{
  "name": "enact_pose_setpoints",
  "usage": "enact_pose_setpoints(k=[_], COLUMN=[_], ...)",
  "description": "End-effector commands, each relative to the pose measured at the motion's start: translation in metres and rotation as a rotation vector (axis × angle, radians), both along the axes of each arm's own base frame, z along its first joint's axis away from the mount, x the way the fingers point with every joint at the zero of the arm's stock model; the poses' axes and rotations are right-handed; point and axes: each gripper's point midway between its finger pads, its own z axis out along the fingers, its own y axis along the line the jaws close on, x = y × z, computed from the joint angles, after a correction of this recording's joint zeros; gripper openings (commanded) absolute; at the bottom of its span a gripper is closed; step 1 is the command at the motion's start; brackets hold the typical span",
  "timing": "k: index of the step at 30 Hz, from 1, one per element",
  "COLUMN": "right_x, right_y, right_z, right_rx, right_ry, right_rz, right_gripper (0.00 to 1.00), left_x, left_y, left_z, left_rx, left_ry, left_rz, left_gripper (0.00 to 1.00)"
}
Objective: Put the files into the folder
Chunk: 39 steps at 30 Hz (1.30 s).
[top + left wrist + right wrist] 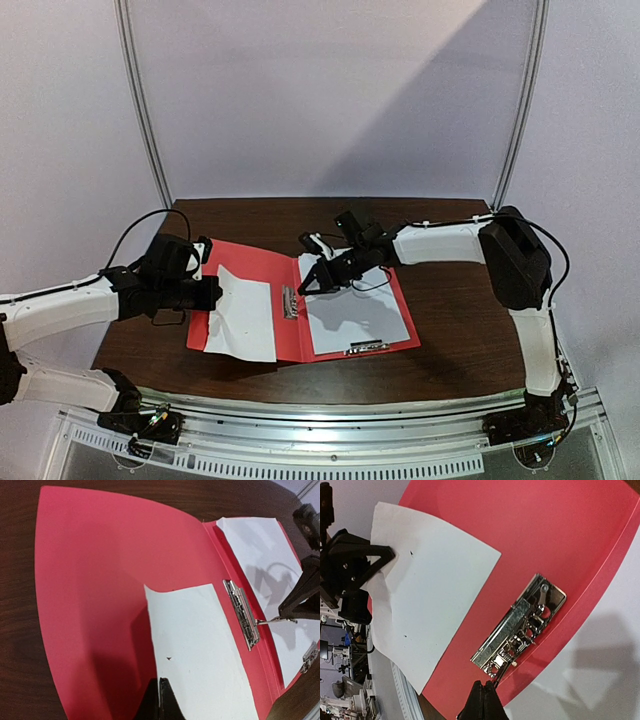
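Observation:
The red folder (232, 258) lies open on the dark table. The small white sheet (245, 318) rests on its left half, curling up at the left edge, where my left gripper (212, 292) is shut on it. In the left wrist view the closed fingertips (160, 682) pinch that sheet's (200, 650) near edge. The large sheet (360, 315) lies flat on the right half. My right gripper (305, 287) is shut on the thin wire lever of the metal clip (520, 625) at the fold, tips (484, 686) meeting on the wire.
A second small metal clip (366, 348) sits at the folder's near right edge, over the large sheet. The table's front edge (300, 385) and the metal rail lie just below the folder. Flat white walls close in the back.

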Motion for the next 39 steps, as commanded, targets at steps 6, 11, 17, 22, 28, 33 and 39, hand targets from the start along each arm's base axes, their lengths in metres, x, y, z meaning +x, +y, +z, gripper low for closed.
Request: enact_pose_setpoints(k=[6, 11, 17, 22, 28, 33, 39], right_x=[-0.035, -0.049, -0.07, -0.081, -0.087, -0.086, -0.084], right_y=[-0.01, -0.01, -0.008, -0.011, -0.011, -0.011, -0.012], right_z=[0.001, 0.0, -0.013, -0.025, -0.039, -0.038, -0.038], right_rx=[-0.016, -0.011, -0.034, -0.06, -0.102, -0.106, -0.113], right_ry=[0.004, 0.017, 0.023, 0.025, 0.014, 0.002, -0.011], right_rz=[0.073, 0.089, 0.104, 0.099, 0.097, 0.093, 0.088], right_gripper=[0.0, 0.0, 0.0, 0.0, 0.0, 0.0, 0.0], left_x=[0.002, 0.003, 0.005, 0.009, 0.015, 0.014, 0.016], left_y=[0.007, 0.006, 0.006, 0.003, -0.012, -0.014, -0.028], left_z=[-0.008, -0.01, -0.017, -0.019, -0.009, -0.016, -0.01], left_rx=[0.022, 0.027, 0.044, 0.044, -0.011, -0.011, -0.087], left_ry=[0.013, 0.016, 0.026, 0.028, 0.006, 0.018, -0.016], left_rz=[0.019, 0.017, 0.015, 0.01, -0.03, -0.045, -0.091], left_gripper=[0.0, 0.0, 0.0, 0.0, 0.0, 0.0, 0.0])
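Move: The lever of the middle clip sticks out just under the right hand's closed fingertips, about 2 cm to the left and 1 below. The clip itself is some 4 cm left, 1 ahead and 4 down, and the file that the left hand pinches has its middle 14 cm left, 2 back and 3 down. From the left hand, the middle clip lies roughly 17 cm right, 5 ahead and 7 below. With its fingers kept shut and already at the lever, the right hand sweeps back about 9 cm towards the folder's near edge and sinks some 4 cm, mostly late in the sweep, pushing the lever round and down towards the clip's near end, where the hand stops with its tips at the lever's end. The left hand keeps its pinch on the file's edge, first lowering it about 2 cm, then carrying it some 2 cm right towards the middle clip and slightly forward. ##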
